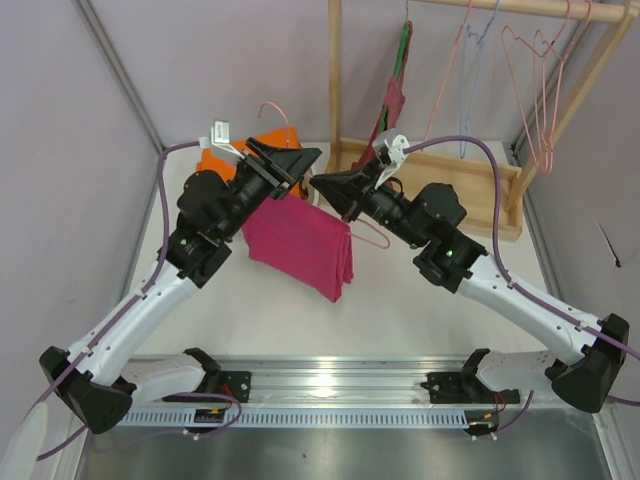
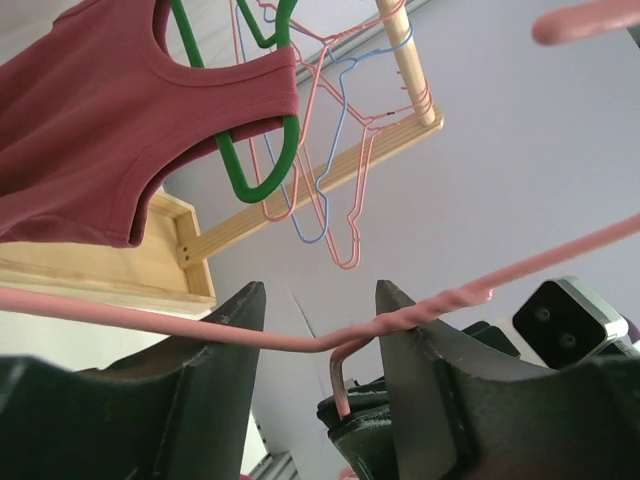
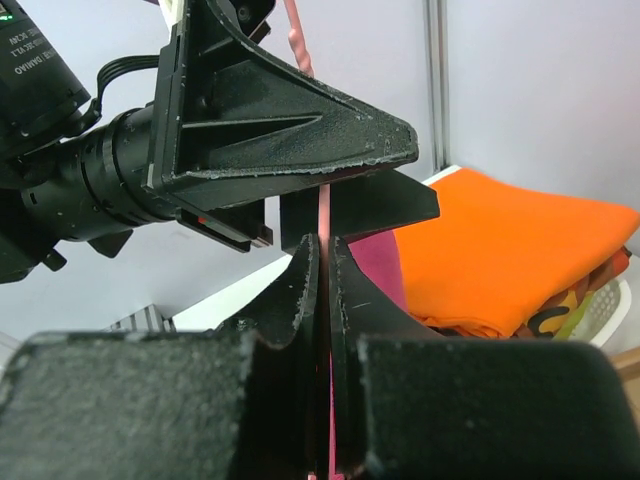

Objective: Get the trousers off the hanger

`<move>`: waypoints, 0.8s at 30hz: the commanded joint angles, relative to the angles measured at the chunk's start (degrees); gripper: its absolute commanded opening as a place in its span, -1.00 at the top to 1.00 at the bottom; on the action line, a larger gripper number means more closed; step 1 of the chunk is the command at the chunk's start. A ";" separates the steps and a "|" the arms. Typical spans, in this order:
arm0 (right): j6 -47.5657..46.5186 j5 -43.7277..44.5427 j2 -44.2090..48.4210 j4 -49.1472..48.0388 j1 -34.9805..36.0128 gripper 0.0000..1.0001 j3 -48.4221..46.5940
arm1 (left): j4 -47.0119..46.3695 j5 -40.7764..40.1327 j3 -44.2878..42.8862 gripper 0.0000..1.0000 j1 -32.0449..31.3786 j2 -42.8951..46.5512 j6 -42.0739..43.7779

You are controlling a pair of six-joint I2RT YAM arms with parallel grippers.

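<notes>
The magenta trousers (image 1: pixel 300 245) hang over the bar of the light-pink hanger (image 1: pixel 372 238), held above the table between both arms. My right gripper (image 3: pixel 325 255) is shut on the hanger's thin wire (image 3: pixel 324 212), and the trousers (image 3: pixel 378 268) show just behind its fingers. My left gripper (image 2: pixel 318 305) stands open around the hanger's neck. The pink wire (image 2: pixel 150 318) runs across the gap, and its twisted part rests on the right finger (image 2: pixel 430 345). In the top view the left gripper (image 1: pixel 298 160) meets the right gripper (image 1: pixel 320 187) at the trousers' upper edge.
A wooden rack (image 1: pixel 450 175) at the back right carries a maroon garment (image 2: pixel 90 130) on a green hanger (image 2: pixel 262 180) and several empty pink and blue hangers (image 1: pixel 540 90). An orange folded cloth (image 3: pixel 520 250) lies at the back left.
</notes>
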State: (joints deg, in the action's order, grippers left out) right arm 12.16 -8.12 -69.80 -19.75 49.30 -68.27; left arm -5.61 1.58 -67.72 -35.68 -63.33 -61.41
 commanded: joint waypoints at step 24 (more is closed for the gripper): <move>-5.73 0.20 4.58 14.01 1.50 -0.59 -10.91 | -0.38 -7.74 -12.33 1.00 0.70 1.98 8.67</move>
State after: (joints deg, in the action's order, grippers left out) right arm 10.28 -7.92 -67.85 -10.90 50.48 -74.17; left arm 0.38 -4.80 -72.79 -35.99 -64.49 -56.40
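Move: The pink hanger's neck, just under its hook, sits between the left hand's half-open fingers, barely 1 cm below its hand point. The trousers still hang from this hanger, some 7 cm back, 1 cm left and 13 cm below; the folded orange cloth is about 16 cm ahead, 13 cm left and 35 cm down. From the right hand, pinching the hanger's shoulder, the neck lies roughly 3 cm ahead, 2 cm left and 3 cm higher. The hanger's neck is pinched by the closing left fingers as that hand bobs up about 2 cm and down again, then eases forward and left, turning slightly counter-clockwise. The right hand, bobbing about 1 cm with it and keeping its pinch at first, then opens wide off the hanger's shoulder and pulls up 2.5 cm and slightly back, the wire still between its spread fingers. ##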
